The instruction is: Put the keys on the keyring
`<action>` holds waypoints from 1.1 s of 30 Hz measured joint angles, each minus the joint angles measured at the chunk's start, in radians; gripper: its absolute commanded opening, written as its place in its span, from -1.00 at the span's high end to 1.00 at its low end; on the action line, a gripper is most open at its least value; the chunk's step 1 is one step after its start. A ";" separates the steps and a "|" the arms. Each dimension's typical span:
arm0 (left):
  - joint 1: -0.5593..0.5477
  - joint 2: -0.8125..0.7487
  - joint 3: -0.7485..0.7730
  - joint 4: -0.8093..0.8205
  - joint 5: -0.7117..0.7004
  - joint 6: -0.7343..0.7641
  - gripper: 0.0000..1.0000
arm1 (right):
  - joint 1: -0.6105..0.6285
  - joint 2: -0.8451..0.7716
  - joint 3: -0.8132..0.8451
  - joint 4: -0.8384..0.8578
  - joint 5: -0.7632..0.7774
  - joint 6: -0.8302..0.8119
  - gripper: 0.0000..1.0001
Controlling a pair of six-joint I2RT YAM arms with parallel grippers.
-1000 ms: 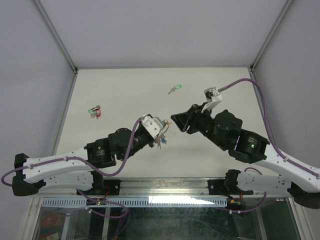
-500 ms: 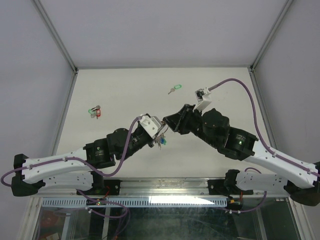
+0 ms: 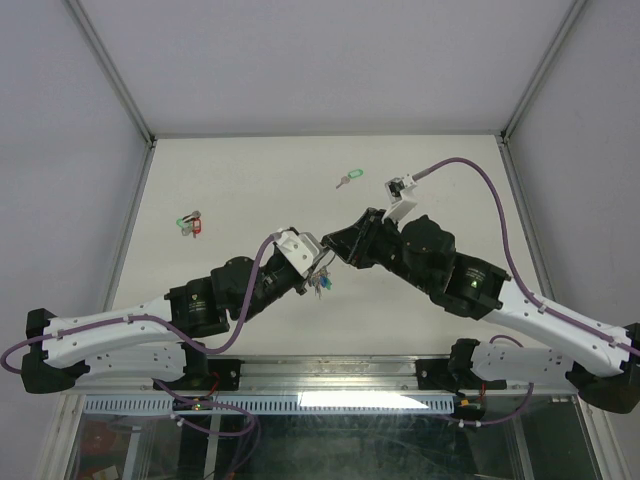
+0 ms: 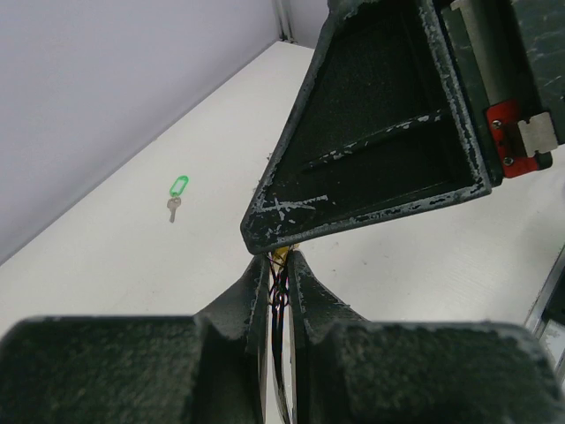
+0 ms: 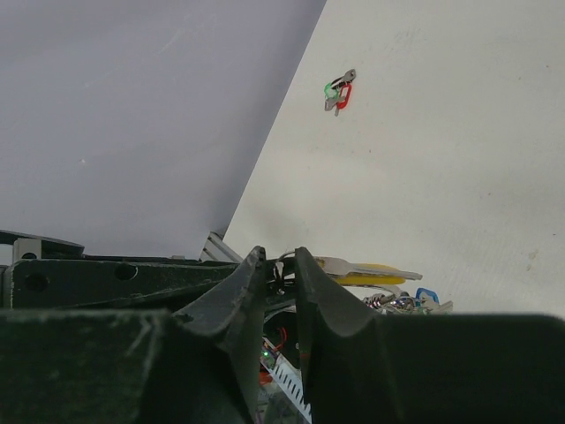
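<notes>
My left gripper is shut on the keyring, a thin wire loop pinched edge-on between its tips. Blue-tagged keys hang below it. A yellow key lies flat beside the ring; whether it is threaded on I cannot tell. My right gripper meets the left one tip to tip, its jaws a narrow gap apart with the ring's wire between them. In the left wrist view, the right gripper's fingers fill the frame's top. A green key lies apart at the back.
A green and red pair of tagged keys lies at the far left of the white table. Grey walls close the table on three sides. Both arms reach inward over the near half.
The right arm has swung left and forward until its fingertips reach the left gripper's tips, and its jaws have narrowed around the ring. The left arm has held still.
</notes>
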 measured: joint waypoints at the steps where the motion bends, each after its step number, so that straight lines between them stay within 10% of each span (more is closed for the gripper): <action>1: 0.000 0.000 0.000 0.000 0.000 0.000 1.00 | -0.001 0.003 0.000 0.006 -0.008 0.003 0.70; 4: 0.000 0.000 0.000 0.001 0.000 0.000 1.00 | -0.005 0.010 0.000 0.021 -0.026 0.010 1.00; 17: 0.000 -0.026 -0.034 0.021 -0.002 -0.004 0.40 | -0.013 0.009 0.000 -0.002 -0.025 0.013 1.00; 33: 0.000 -0.140 -0.114 0.017 0.000 -0.063 0.37 | -0.013 0.008 0.003 -0.003 -0.010 0.006 1.00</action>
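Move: The left hand still holds the keyring, its middle about 1 cm to that hand's right and level with its fingertips. From the right hand's part-open fingertips the keyring's middle lies about 2 cm below and 1 cm back. The yellow key is some 3 cm straight below the right fingertips. The bunch of keys with the blue tag hangs lower, roughly 7 cm below, 3 cm back and 1 cm left of them. Nearly in place, with under 1 cm of drift to the left, the right hand closes its fingers and pinches the top of the keyring, then holds still. Only after that do the left fingers open about a quarter of their range and let go, and the left hand backs off to its left by some 2.5 cm, easing slightly back towards its base and tilting about 5 degrees. ##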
